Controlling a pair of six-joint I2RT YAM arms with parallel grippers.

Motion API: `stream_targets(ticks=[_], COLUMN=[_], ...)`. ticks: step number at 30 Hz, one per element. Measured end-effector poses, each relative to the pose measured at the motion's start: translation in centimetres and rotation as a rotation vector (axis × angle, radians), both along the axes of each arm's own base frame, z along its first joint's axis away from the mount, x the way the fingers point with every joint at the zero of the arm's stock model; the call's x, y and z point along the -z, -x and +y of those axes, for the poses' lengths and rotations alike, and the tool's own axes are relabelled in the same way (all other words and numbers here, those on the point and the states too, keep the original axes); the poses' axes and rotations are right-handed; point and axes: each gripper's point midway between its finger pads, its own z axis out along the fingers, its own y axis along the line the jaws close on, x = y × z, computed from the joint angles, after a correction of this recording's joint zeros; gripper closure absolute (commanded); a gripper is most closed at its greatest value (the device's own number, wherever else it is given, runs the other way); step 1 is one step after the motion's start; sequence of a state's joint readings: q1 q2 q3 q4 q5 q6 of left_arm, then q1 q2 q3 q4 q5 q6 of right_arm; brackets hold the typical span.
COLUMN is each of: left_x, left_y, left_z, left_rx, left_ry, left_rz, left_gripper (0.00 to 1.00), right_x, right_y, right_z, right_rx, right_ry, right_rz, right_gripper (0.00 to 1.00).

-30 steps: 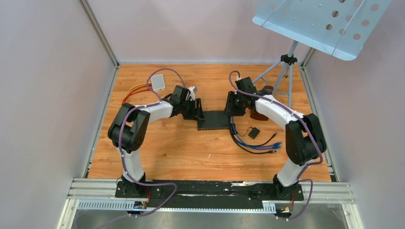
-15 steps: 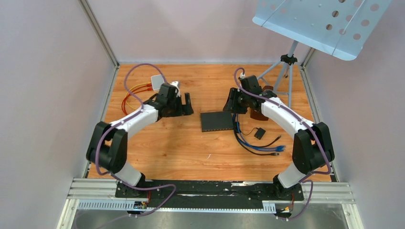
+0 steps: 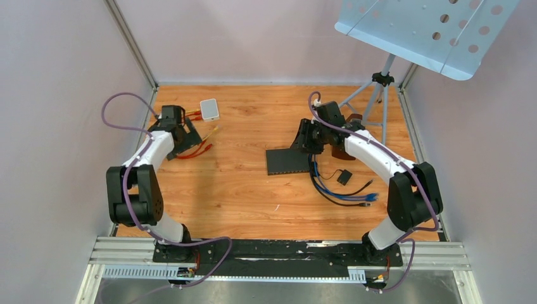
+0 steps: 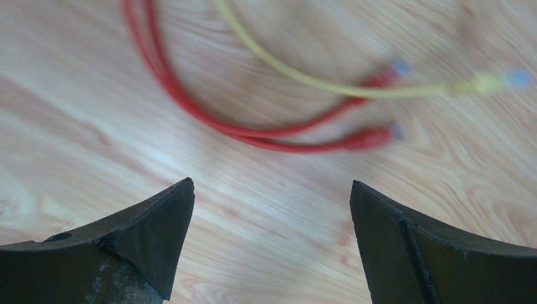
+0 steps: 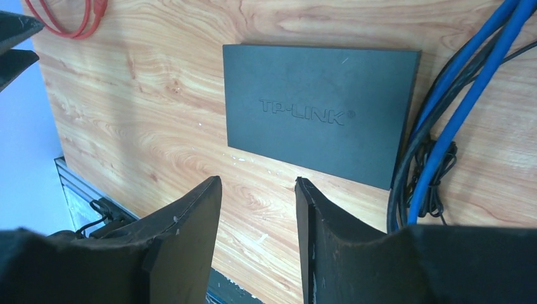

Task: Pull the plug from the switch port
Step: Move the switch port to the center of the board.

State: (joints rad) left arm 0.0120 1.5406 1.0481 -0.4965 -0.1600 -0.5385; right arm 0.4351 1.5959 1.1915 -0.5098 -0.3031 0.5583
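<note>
The black TP-LINK switch (image 3: 288,161) lies flat mid-table; it also fills the right wrist view (image 5: 320,111). Blue and black cables (image 3: 334,187) run from its right edge toward the front; they show in the right wrist view (image 5: 457,107). The ports and any plug in them are hidden. My right gripper (image 3: 303,140) hovers over the switch's back right corner, open and empty (image 5: 258,183). My left gripper (image 3: 190,136) is far left, open wide and empty (image 4: 272,190), above loose red cables (image 4: 253,130) and a yellow cable (image 4: 354,88).
A white box (image 3: 209,109) sits at the back left by the red cables (image 3: 197,149). A small black adapter (image 3: 342,177) lies right of the switch. A tripod (image 3: 375,95) with a perforated tray (image 3: 424,31) stands back right. Walls enclose the table.
My left arm has swung left, away from the switch, to above the red cables. My right gripper stays by the switch's back right corner. The switch has shifted slightly.
</note>
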Motion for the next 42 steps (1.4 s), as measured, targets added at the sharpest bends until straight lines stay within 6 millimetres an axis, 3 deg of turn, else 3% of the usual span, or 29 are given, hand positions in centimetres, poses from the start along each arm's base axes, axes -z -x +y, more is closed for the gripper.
stream_targets(ticks=[3, 8, 19, 27, 32, 34, 35, 37, 42], left_x=[1.0, 2.6, 3.4, 6.3, 6.5, 6.6, 6.7, 6.7, 6.8], left_y=[0.6, 0.8, -2.4, -2.2, -2.2, -2.1, -2.0, -1.7, 0.4], left_z=[3.8, 7.7, 9.3, 9.4, 9.2, 8.9, 8.9, 8.5, 6.7], left_rx=[-0.152, -0.327, -0.434, -0.460, -0.463, -0.457, -0.456, -0.438, -0.371], left_ry=[0.001, 0.010, 0.026, 0.027, 0.042, 0.052, 0.053, 0.061, 0.045], left_rz=[0.058, 0.147, 0.214, 0.334, 0.328, 0.317, 0.318, 0.311, 0.326], left_gripper=[0.00, 0.00, 0.05, 0.26, 0.56, 0.71, 0.85, 0.99, 1.00], right_x=[0.0, 0.0, 0.7, 1.3, 1.7, 1.8, 1.9, 2.1, 2.2], right_y=[0.3, 0.7, 1.4, 1.8, 1.8, 1.8, 1.8, 1.8, 1.8], right_z=[0.4, 0.9, 1.4, 1.6, 1.7, 1.7, 1.7, 1.7, 1.7], right_rx=[-0.012, -0.024, -0.036, -0.038, -0.034, -0.034, -0.033, -0.033, -0.033], right_ry=[-0.009, -0.022, -0.029, -0.029, -0.030, -0.028, -0.027, -0.026, -0.025], right_rz=[0.007, 0.021, 0.048, 0.070, 0.082, 0.085, 0.088, 0.091, 0.094], right_gripper=[0.54, 0.55, 0.55, 0.56, 0.56, 0.56, 0.56, 0.56, 0.57])
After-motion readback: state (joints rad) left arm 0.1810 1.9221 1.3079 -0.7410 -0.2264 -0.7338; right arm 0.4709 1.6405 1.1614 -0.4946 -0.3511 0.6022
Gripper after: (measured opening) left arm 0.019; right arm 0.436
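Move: The near-left bend of the red cables, which the left hand will close on, lies about 9 cm left, 2 cm ahead and 8 cm below that hand. From the same hand, the red plugs are some 6 cm right and 3 ahead, the yellow plug 8 right and 10 ahead, and the white box 6 right and 17 ahead. The switch port is about 11 cm under the right hand, roughly 3 left and 1 back; the red bend lies some 48 cm left of that hand and 4 ahead. The left fingers shut on the red cables and pinch both strands close to the table. To get there the wide-open hand swings about 10 cm left while sinking some 7 cm, edges forward, turns some 25 degrees counter-clockwise and tips steeper; while closing it starts drawing the cables right and back. The half-open right hand eases a few centimetres down, back and left over the switch port. ##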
